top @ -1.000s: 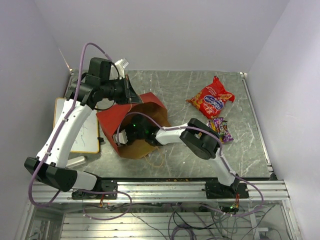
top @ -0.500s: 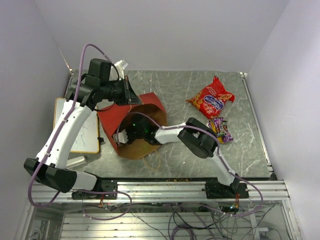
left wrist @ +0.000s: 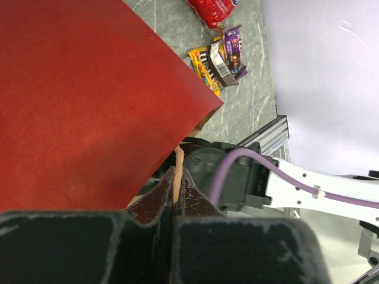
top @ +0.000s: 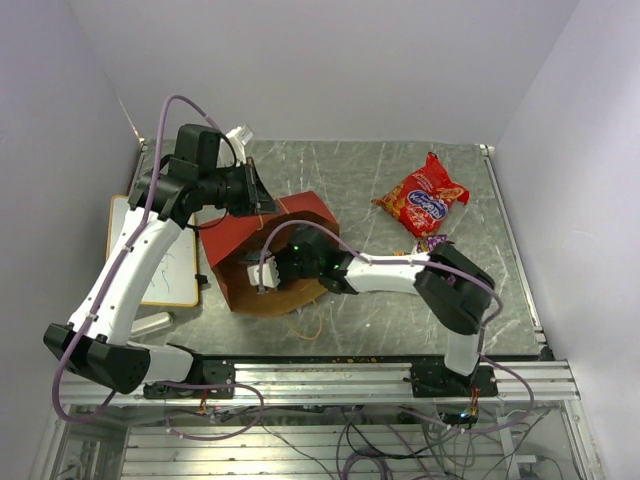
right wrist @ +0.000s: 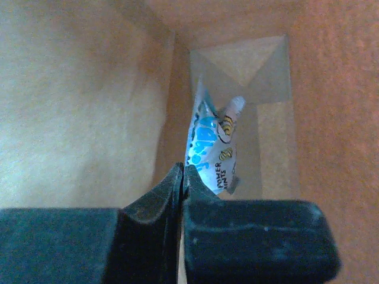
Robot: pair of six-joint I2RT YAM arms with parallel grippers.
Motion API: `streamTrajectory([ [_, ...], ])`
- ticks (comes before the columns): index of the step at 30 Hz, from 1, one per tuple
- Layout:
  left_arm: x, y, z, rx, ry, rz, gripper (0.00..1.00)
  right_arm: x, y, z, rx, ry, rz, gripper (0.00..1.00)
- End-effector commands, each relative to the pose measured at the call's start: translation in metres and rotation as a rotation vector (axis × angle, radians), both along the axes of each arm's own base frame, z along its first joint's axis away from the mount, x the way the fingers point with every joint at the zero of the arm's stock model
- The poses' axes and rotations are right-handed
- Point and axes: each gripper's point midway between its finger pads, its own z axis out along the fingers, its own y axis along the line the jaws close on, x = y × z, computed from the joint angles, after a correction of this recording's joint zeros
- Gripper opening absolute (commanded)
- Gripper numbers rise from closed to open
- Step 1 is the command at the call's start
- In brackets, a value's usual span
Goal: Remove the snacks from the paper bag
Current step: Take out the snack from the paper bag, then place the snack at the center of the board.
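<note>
The paper bag (top: 240, 240) lies on its side, red outside (left wrist: 83, 94) and brown inside (right wrist: 77, 100), mouth toward the near edge. My left gripper (top: 260, 200) (left wrist: 177, 173) is shut on its twisted handle (left wrist: 177, 158) at the bag's upper rim. My right gripper (top: 263, 275) (right wrist: 182, 171) reaches into the mouth and is shut on the edge of a light-blue snack packet (right wrist: 211, 148), which stands up against the bag's inner fold. Outside the bag, a red chip bag (top: 422, 198) (left wrist: 212, 8) and small purple and yellow packets (left wrist: 222, 58) (top: 432, 242) lie on the table.
A whiteboard (top: 178, 270) with a white eraser (top: 150, 322) lies left of the bag. The bag's other handle (top: 310, 322) trails on the table. An aluminium rail (top: 350, 378) runs along the near edge. Walls close in on three sides.
My right gripper has shut on the light-blue packet and drawn back a little toward the bag's mouth, its elbow swinging right. The left gripper has kept hold of the handle and shifted slightly.
</note>
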Motion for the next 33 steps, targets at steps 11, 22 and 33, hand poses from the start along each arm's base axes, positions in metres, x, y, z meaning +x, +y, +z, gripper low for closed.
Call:
streamTrajectory([
  [11, 0.031, -0.022, 0.034, -0.107, -0.085, -0.041, 0.07, -0.068, -0.083, 0.090, -0.058, 0.115, 0.039, 0.00],
  [22, 0.048, -0.047, 0.076, -0.280, -0.061, -0.070, 0.07, -0.049, -0.164, 0.225, 0.117, -0.021, -0.238, 0.00],
  [33, 0.091, 0.037, 0.012, -0.132, 0.064, 0.227, 0.07, 0.034, -0.240, 0.317, 0.384, -0.162, -0.749, 0.00],
])
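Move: The right hand is down inside the paper bag with the blue snack packet already in its fingers. The bag's mouth lies about 10 cm to its right, 6 cm back and slightly higher. Beyond it, the small snack bars lie level with the hand, some 40 cm to the right; the big red snack is about 44 cm right and 22 cm farther out. From the left hand, which holds the bag's handle, the mouth is about 20 cm below, 6 cm back and 4 cm left. Up and to the right, at growing speed, the right hand draws the blue packet out through the bag's mouth, climbing about 31 cm; it first eases back some 7 cm, then comes forward again while swinging clockwise, fingers staying shut on the packet. The left hand keeps its pinch on the handle and pulls it forward about 8 cm and up, drifting right and then back left. ##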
